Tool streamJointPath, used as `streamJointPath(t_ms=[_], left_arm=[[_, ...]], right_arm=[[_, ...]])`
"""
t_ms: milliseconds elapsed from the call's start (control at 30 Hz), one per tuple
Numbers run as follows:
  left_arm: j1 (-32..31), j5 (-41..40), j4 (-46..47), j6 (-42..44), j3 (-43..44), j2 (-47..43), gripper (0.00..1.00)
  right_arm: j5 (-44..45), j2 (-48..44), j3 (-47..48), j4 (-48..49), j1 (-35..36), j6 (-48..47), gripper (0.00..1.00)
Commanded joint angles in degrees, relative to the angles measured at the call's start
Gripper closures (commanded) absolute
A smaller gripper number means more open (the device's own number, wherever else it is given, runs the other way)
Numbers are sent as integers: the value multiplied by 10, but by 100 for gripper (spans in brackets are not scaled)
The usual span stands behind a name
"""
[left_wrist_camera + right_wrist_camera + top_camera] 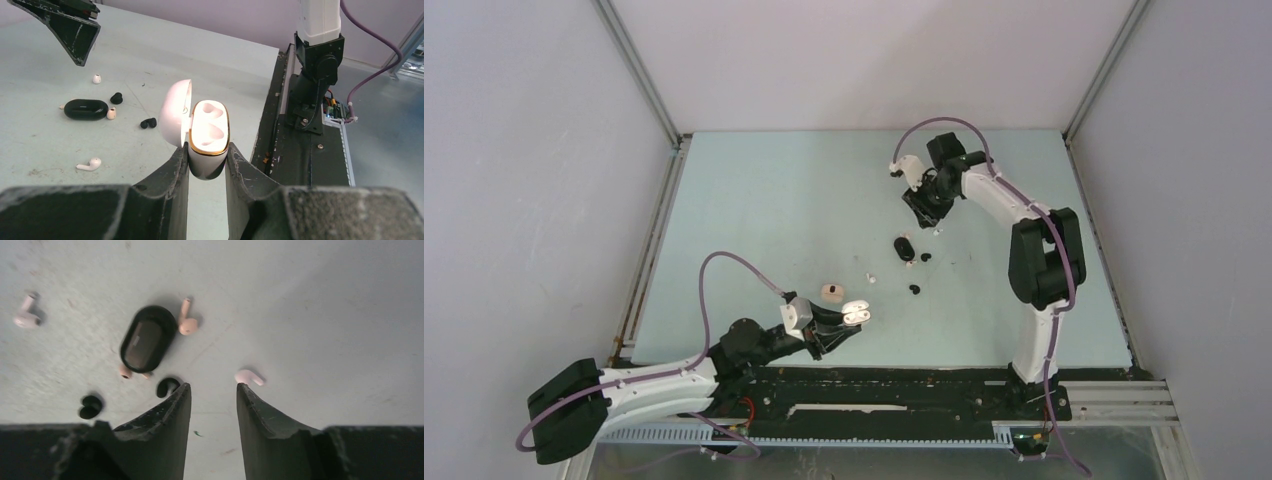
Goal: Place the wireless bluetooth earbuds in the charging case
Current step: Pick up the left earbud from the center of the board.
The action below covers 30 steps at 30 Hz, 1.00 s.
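Note:
My left gripper [207, 150] is shut on the lower body of a white charging case [210, 127] with a gold rim. Its lid [175, 112] stands open and both sockets look empty. In the top view this case [854, 315] hangs near the table's front edge. My right gripper [214, 386] hovers open above the table, holding nothing. One white earbud [248, 376] lies just past its right fingertip, and a black earbud [167, 386] lies by the left one. More white earbuds [187, 322] [25, 315] and a black pair [90, 406] are scattered around.
A closed black case [142, 338] lies among the buds, mid-table [905, 248]. A small tan round object [831, 292] sits just beyond the left gripper. The black base rail [904, 385] runs along the near edge. Enclosure walls bound the mat.

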Motion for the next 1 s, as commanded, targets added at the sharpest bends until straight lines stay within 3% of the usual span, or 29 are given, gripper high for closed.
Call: streamJointPath(t_ms=[0,300,567,967], left_arm=[[4,8,25,13,-21,2,100],[4,8,25,14,-21,3,100],[4,6,23,14,-22,-1,100],[4,6,23,15,-23,-2,99]], right_arm=[[65,22,37,-56,15,-116,57],[156,46,40,-71,37,-231,57],[195,80,52,-60,44,-245,58],[186,127,108,-74,44,-238,61]])
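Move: Just ahead of the right hand lies the white earbud it goes for: about 2 cm forward, 2 cm to the right and 6 cm below. The black case sits some 5 cm left and 3 cm back of the hand, with a pink earbud at its far side, 5 cm left and 1 cm forward; a black earbud lies 5 cm back and 1 cm left. From the left hand the white earbud is roughly 30 cm forward, 18 cm right and 15 cm lower. Sinking about 5 cm while shifting some 3 cm to the right, the right hand comes down over the white earbud, then eases forward by 2 cm at the end as the descent stops. The wrist swings the left-leaning fingers to nearly straight down and turns about 20 degrees counter-clockwise; the fingers stay open. The left hand stays in place, still gripping the open white case. ##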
